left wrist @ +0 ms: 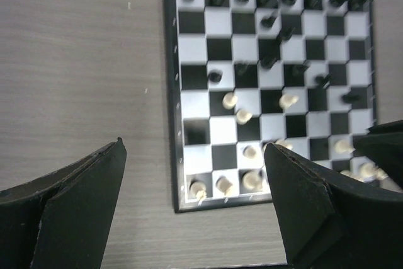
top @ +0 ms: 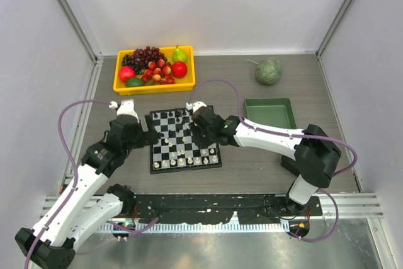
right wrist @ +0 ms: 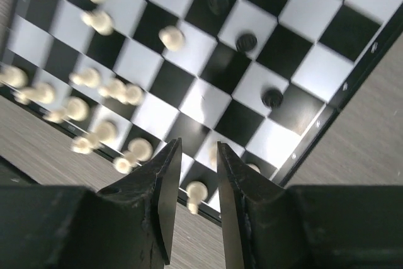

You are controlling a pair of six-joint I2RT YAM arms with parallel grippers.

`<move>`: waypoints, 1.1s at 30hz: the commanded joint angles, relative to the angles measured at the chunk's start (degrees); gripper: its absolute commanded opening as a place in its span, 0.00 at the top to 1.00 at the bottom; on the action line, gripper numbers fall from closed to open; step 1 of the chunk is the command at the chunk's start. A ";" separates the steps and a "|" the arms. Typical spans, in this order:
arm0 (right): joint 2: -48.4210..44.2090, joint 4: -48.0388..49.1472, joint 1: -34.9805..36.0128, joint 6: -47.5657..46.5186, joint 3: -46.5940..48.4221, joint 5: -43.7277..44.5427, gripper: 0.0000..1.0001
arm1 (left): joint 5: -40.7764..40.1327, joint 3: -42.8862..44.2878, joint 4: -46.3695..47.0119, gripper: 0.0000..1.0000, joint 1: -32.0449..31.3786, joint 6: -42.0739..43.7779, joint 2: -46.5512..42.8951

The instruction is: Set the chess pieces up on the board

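Observation:
The board (top: pixel 153 155) lies in the middle of the table, black pieces (top: pixel 170 116) along its far side and cream-white pieces (top: pixel 182 162) along its near side, with a few of each scattered mid-board. My right gripper (top: pixel 196 135) hangs low over the board's right part. In the right wrist view its jaws (right wrist: pixel 198 143) stand a narrow gap apart over the near-edge squares. A cream piece (right wrist: pixel 213 155) stands on the board (right wrist: pixel 352 86) just beyond the gap, partly hidden by one finger. My left gripper (left wrist: pixel 194 146) is wide open and holds nothing, above the table by the middle of the board's (left wrist: pixel 170 124) left edge.
A yellow tray (top: pixel 154 86) of fruit sits behind the board. A green rectangular tray (top: pixel 269 101) lies to the right, with a round green fruit (top: pixel 268 71) behind it. Grey walls close in the table on three sides.

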 commanded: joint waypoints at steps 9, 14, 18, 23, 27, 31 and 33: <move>5.83 0.64 0.31 -0.14 17.15 0.04 0.63 | -1.33 17.22 8.32 0.00 7.11 -2.65 7.29; 9.69 0.90 0.40 -0.23 18.04 -0.39 0.63 | -3.17 4.02 15.02 0.00 7.90 -1.96 -4.48; 12.76 0.90 0.40 0.03 19.53 -1.01 0.63 | -6.61 5.41 10.28 0.00 9.83 1.03 -7.84; 16.11 -0.67 0.75 -0.32 22.60 0.13 0.63 | -5.56 4.27 9.83 0.00 10.63 2.62 -7.05; 17.69 -1.55 0.75 -0.67 23.92 0.74 0.62 | -3.01 4.18 10.45 0.00 11.68 2.88 -5.56; 18.75 -2.70 0.66 -1.02 24.89 1.89 0.62 | -1.34 4.27 11.33 0.00 12.30 3.58 -4.85; 19.10 -2.79 0.66 -1.11 25.16 1.72 0.63 | -0.98 4.09 11.50 0.01 12.56 3.76 -4.68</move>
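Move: The white pawn standing alone mid-board lies about 5 cm ahead of the right hand, 7 cm to its left and some 4 cm below. One black pawn stands about 3 cm beyond that pawn and 2 cm to its right, another 2 cm beyond and 5 cm to its right; a second white pawn is 7 cm to its left and 2 cm nearer. From the left hand the lone pawn is roughly 6 cm ahead, 20 cm right and 12 cm down. Carry the right gripper up and over in an arc, about 8 cm to the left and 5 cm forward, rising some 8 cm and sinking back to its starting height close above the lone white pawn, fingers still part-open. Meanwhile lift the left gripper, wide open, forward and well up, then ease it back down partway and out to the left, its fingers tilting up by about 15 degrees. ##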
